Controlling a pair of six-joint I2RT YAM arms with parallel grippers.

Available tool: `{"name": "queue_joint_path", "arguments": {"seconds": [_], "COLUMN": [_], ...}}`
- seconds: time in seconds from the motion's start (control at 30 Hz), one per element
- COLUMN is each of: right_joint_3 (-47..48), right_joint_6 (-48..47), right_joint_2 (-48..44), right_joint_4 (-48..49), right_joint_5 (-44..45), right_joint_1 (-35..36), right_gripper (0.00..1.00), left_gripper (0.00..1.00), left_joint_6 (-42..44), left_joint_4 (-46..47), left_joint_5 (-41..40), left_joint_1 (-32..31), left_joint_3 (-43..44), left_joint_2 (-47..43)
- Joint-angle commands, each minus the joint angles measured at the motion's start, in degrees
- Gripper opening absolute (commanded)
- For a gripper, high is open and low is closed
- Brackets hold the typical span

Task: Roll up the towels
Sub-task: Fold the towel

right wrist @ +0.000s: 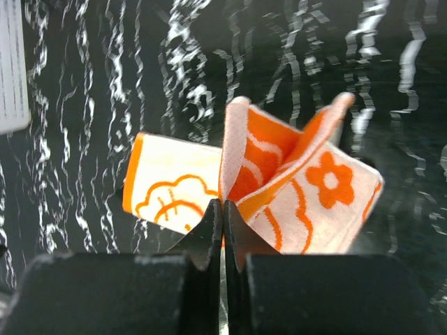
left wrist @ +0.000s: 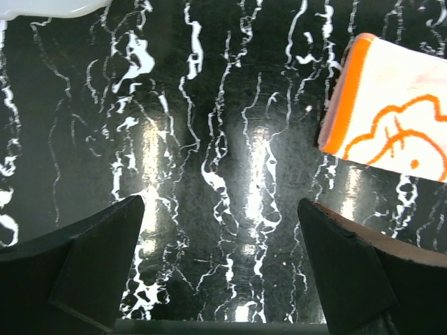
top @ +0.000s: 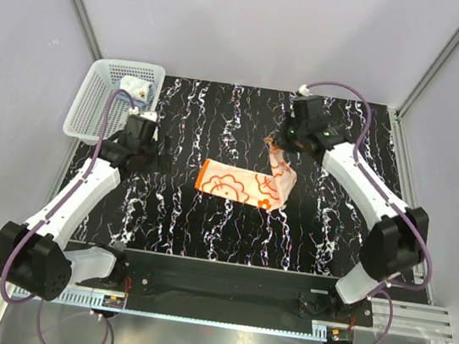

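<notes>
The white towel point(top: 241, 182) with its orange flower print lies mid-table, folded into a strip with the white side up. Its right end is raised off the table. My right gripper point(top: 278, 145) is shut on that raised corner. In the right wrist view the shut fingertips point(right wrist: 225, 206) pinch the cloth's edge, and the white towel point(right wrist: 307, 188) fans out above them. My left gripper point(top: 158, 162) stands open over bare table to the left of the white towel point(left wrist: 391, 112). Nothing lies between the left gripper's point(left wrist: 220, 202) fingers. A pale bluish bundle point(top: 134, 88) sits in the basket.
The white perforated basket point(top: 93, 106) stands at the back left corner, just behind my left wrist; its rim point(left wrist: 42, 7) shows at the top of the left wrist view. Grey walls enclose the black marbled table point(top: 220, 119) on three sides.
</notes>
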Motion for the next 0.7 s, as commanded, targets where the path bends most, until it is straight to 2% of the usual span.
{"name": "queue_joint_path", "arguments": {"seconds": [0.0, 0.23, 0.67], "right_joint_3": [5.76, 14.81, 20.97], "right_joint_6": [-1.29, -0.24, 1.52], "right_joint_2": [4.13, 11.87, 19.09], "right_joint_4": [-2.07, -3.56, -3.48], "right_joint_5": [0.66, 1.36, 1.89], "right_joint_1": [3.98, 10.4, 17.08], "right_gripper": [0.0, 0.0, 0.0], "left_gripper": [0.99, 0.99, 0.99], "left_joint_6": [0.57, 0.39, 0.39], "left_joint_4": [-0.12, -0.65, -0.92], "left_joint_5": [-3.66, -4.71, -5.42], "left_joint_1": [0.1, 0.19, 0.19], "left_joint_3": [0.88, 0.97, 0.88], "left_joint_2": [0.23, 0.76, 1.2]}}
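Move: The right hand already holds the towel's right end, some 17 cm above the table; the towel's left end lies about 24 cm to its left, 8 cm back and 17 cm below. The basket's middle is roughly 57 cm to the right hand's left and 14 cm farther out. From the left hand, open and empty, the towel's left end is about 11 cm to the right, level with it and 12 cm below. Right hand, fingers shut on the towel, carries the held end about 14 cm left towards the towel's left end. ##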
